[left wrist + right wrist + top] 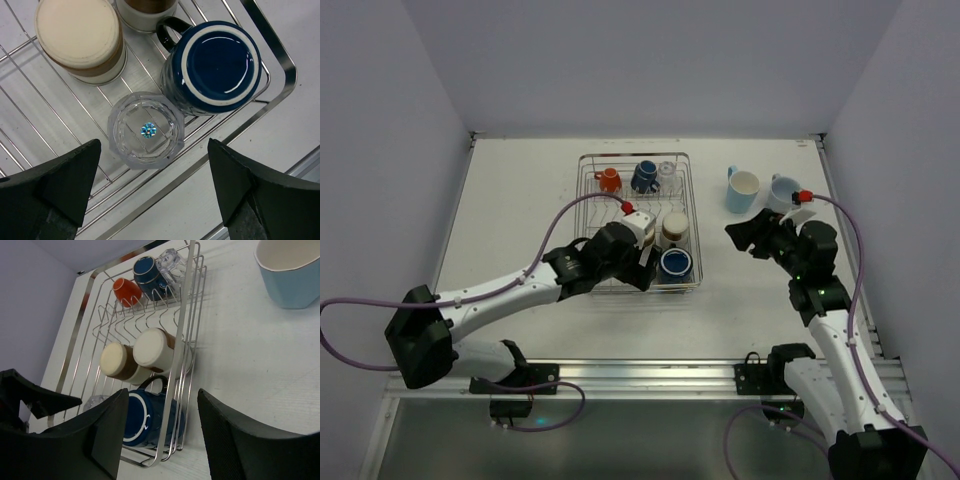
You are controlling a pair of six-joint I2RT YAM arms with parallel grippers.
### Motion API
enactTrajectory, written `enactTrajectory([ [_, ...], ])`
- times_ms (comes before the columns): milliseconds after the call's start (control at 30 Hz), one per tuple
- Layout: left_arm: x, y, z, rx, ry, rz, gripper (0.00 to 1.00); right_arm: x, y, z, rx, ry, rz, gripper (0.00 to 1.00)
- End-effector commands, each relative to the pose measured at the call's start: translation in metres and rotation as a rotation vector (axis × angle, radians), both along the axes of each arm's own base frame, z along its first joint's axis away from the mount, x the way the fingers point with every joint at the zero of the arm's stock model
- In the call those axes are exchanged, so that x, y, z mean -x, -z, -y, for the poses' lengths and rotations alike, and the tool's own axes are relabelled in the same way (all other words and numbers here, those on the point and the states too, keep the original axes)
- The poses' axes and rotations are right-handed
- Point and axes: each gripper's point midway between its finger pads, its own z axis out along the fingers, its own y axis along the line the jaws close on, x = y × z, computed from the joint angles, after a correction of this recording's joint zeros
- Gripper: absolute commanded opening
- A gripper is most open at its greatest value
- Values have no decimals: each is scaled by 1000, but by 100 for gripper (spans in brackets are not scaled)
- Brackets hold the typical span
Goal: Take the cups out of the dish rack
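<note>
The dish rack point(584, 190) holds an orange mug point(608, 180), a dark blue mug point(644, 176) and a clear glass point(667, 172) at its far end. Nearer stand a cream-and-brown tumbler point(675, 229) and another dark blue mug point(676, 263). My left gripper point(152, 195) hangs open above the rack's near corner. Just ahead of its fingers an upturned clear glass point(145, 130) stands beside that dark blue mug point(220, 67) and two tumblers point(80, 40). My right gripper point(165, 440) is open and empty over the table right of the rack point(182, 340). Two light blue mugs point(742, 190) stand on the table.
The second light blue mug point(783, 192) sits just beyond my right wrist, near the table's right edge. Purple cables loop from both arms. White walls close the table at left, right and back.
</note>
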Motion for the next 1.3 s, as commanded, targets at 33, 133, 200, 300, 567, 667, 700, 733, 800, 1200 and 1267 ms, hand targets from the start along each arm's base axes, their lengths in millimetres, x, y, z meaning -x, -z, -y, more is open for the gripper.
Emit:
enactTrajectory([
  [33,-22,-10,13,-11,-22,62,92,7,-11,-12,-24,-72,54,60],
  [133,-28,1,11,-62,-48,59,92,11,-13,-14,-26,-86,64,60],
  [200,-33,7,7,-91,-73,65,92,13,-14,-16,-30,-96,68,60],
  [300,-35,15,7,-110,-70,66,92,16,-14,-20,-40,-124,67,61],
  [567,-41,11,8,-76,-81,120,48,28,-21,-37,-89,-187,68,63],
  [667,-41,-11,-2,-40,-114,169,34,36,-34,-49,-129,-244,88,70],
  [700,-39,-16,-6,-29,-126,175,32,40,-42,-56,-159,-278,102,73],
  [733,-38,-33,-11,6,-140,203,29,43,-44,-60,-174,-301,102,79],
  [800,-33,-44,-18,40,-155,211,28,50,-57,-75,-218,-361,144,83],
  [1200,17,-163,-11,584,-44,270,25,84,-84,-145,-378,-628,248,87],
  [1267,23,-176,-9,664,-27,273,25,87,-85,-151,-390,-645,243,86],
])
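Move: Just below the left hand's open fingers, the clear glass sits upside down in the rack, about 3 cm ahead, 1 cm to the right and 5 cm down. The dark blue mug is roughly 9 cm right of the glass and 1 cm farther out; the left brown cup is some 9 cm straight beyond the glass. From the right hand, the glass lies about 23 cm left, 3 cm back and 14 cm below. Sinking nearly 4 cm and easing 2 to 3 cm forward, the left hand closes its fingers on the clear glass, then lifts it some 17 cm, drawing back about 4 cm as the fingers tip up towards level. The right hand swings about 15 cm left and 8 cm back, rising 5 cm, turning counter-clockwise and opening wider, towards the glass. ##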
